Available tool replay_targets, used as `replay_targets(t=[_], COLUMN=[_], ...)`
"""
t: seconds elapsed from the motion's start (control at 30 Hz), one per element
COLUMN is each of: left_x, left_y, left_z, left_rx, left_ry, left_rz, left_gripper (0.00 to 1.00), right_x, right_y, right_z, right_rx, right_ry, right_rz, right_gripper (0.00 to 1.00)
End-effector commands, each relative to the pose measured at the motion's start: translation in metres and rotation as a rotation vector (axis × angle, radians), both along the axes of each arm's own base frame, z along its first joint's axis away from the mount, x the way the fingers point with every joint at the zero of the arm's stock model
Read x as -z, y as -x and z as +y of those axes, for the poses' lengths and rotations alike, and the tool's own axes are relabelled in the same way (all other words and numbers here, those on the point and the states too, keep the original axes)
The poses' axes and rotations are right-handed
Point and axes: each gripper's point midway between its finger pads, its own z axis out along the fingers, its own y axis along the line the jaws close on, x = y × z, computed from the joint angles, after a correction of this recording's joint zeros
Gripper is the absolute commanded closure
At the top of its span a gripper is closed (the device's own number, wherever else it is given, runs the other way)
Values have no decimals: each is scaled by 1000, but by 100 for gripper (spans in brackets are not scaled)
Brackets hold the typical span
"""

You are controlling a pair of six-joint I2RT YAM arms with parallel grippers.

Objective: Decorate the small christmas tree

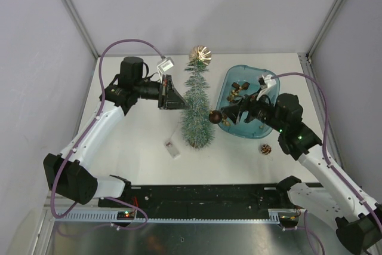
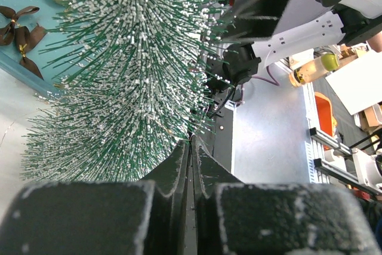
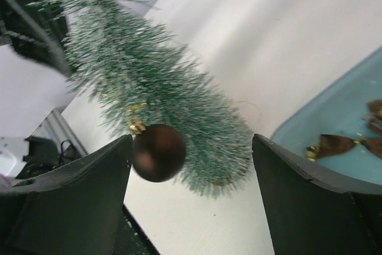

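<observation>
The small christmas tree (image 1: 197, 108) is a frosted-green bristly cone in the middle of the table, with a gold ornament (image 1: 200, 55) at its narrow far end. My left gripper (image 1: 178, 97) is shut, its tips (image 2: 191, 140) pressed into the bristles on the tree's (image 2: 131, 70) left side; whether they pinch any bristles I cannot tell. A brown ball (image 3: 158, 152) with a gold cap hangs at the tree's (image 3: 155, 82) lower bristles. My right gripper (image 3: 192, 147) stands wide open around it, the ball close to one finger (image 3: 89, 183). The ball (image 1: 213, 116) sits at the tree's right side.
A blue tray (image 1: 230, 126) right of the tree holds brown bows (image 1: 239, 88) and small gold ornaments. A pine cone (image 1: 265, 148) lies on the table in front of the tray. A small clear piece (image 1: 172, 148) lies left of the tree's wide end.
</observation>
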Motion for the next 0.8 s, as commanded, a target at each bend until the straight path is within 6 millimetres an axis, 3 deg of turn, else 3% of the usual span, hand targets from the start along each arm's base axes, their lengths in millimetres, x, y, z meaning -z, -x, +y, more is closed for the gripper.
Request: replay_targets(t=[0.0, 0.3, 0.77], left_x=[-21, -26, -29], left_y=[5, 12, 20], left_z=[-2, 0, 3], left_rx=[23, 31, 37], left_ry=[30, 31, 34], left_rz=[-51, -51, -55], left_gripper=[90, 57, 48], right_x=[-23, -2, 58], right_y=[-15, -43, -81], right_z=[-29, -61, -85], right_rx=[122, 306, 486], right_ry=[8, 68, 197], right_rz=[-48, 11, 166], right_gripper=[15, 15, 16])
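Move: About 20 cm ahead of the right hand, 6 cm to its right and some 27 cm below lie the brown bows in the tray; the bow with the gold bauble is some 11 cm ahead, straight in line. The brown ball hangs about 7 cm to this hand's left, 2 cm back and 3 cm lower. The left hand has the tree's middle roughly 5 cm to its right and 7 cm below, level fore and aft. Leaving the hung brown ball with fingers still wide open, the right hand swings right and forward about 7 and 6 cm over the tray, turns some 20 degrees clockwise, and then sinks about 6 cm towards the bows, tipping down. Meanwhile the left hand, almost in place, opens its shut fingers about halfway and lets go of the tree's left side. ##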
